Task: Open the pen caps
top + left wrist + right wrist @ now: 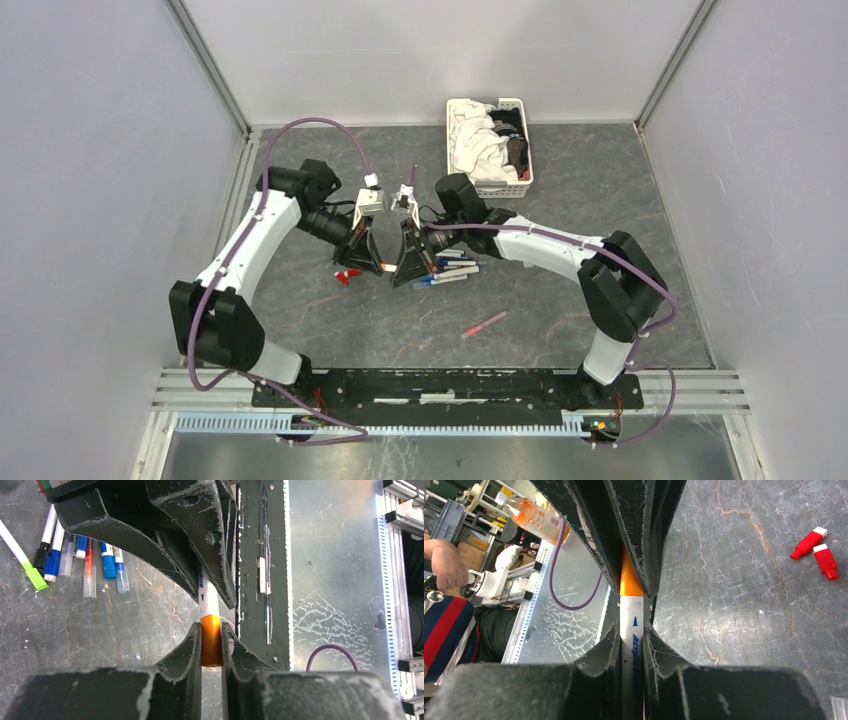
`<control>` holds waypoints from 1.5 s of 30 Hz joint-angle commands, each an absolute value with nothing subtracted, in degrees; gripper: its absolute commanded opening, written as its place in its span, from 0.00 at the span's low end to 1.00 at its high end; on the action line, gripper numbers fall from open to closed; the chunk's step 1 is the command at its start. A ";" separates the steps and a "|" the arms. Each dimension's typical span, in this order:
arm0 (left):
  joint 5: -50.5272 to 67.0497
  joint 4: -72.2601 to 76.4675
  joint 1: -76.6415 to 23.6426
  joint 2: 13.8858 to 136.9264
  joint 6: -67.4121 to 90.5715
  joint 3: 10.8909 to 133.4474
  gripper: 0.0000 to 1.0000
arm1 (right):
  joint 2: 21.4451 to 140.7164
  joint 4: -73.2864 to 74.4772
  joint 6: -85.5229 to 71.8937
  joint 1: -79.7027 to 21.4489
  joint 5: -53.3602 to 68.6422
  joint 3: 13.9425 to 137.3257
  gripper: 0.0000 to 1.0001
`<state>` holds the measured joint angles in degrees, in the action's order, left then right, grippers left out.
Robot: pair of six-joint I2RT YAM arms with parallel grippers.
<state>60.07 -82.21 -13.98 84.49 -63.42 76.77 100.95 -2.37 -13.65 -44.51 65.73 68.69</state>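
Observation:
One pen hangs between my two grippers above the mid-table. My left gripper point(211, 630) is shut on its orange pen cap point(211, 642), which is still seated on the white barrel point(208, 602). From the opposite side, my right gripper point(631, 630) is shut on that barrel point(632, 615), the orange cap point(630, 582) showing just past its fingertips. In the top view the left gripper point(372, 262) and right gripper point(405, 268) meet tip to tip. More pens point(452, 270) lie in a loose pile under the right gripper. Two red caps point(814, 550) lie loose on the table.
A white slatted basket point(497, 189) of cloths stands at the back, right of centre. A single pink-red pen point(485, 323) lies nearer the front. The piled pens point(80, 555) include blue ones and a green-ended one point(30, 572). The arms' metal base rail point(440, 385) runs along the near edge.

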 commanded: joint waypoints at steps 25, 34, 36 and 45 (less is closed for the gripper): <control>45.44 -84.02 -13.88 80.72 -68.41 79.15 0.02 | 94.69 16.11 7.48 -38.49 63.85 63.55 0.00; 49.34 -56.97 -13.91 83.62 -47.80 71.15 0.02 | 85.13 -1.84 -16.01 -20.17 31.26 52.35 0.00; 44.63 -47.58 -14.70 83.54 -41.85 67.40 0.02 | 81.69 -1.41 -17.42 -16.21 22.43 49.22 0.00; 31.45 -31.92 -15.45 90.49 -36.73 60.16 0.15 | 73.56 -2.03 -21.61 -3.85 1.44 36.48 0.00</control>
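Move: The hands hold one orange marker between them, the left its orange cap and the right its white body. From the left hand, the loose pink cap lies about 13 cm ahead, 8 cm left and 20 cm down; the two red caps some 8 cm ahead and 11 cm left. From the right hand, the uncapped pink highlighter lies roughly 18 cm ahead, 28 cm right and 18 cm down, a white pen 3 cm beyond it to the right; the marker pile about 14 cm ahead, 10 cm right. Still gripping cap and body, the fingers of both hands strain and tilt a little, then pull apart, the left hand about 3 cm left, the right about 6 cm right, ending the cap's hold on the marker. The left then sinks and reaches forward towards the pink cap; the right sweeps right and forward over the pile to the uncapped pens, some 31 cm right in all, sinking and turning about 85 degrees clockwise. ##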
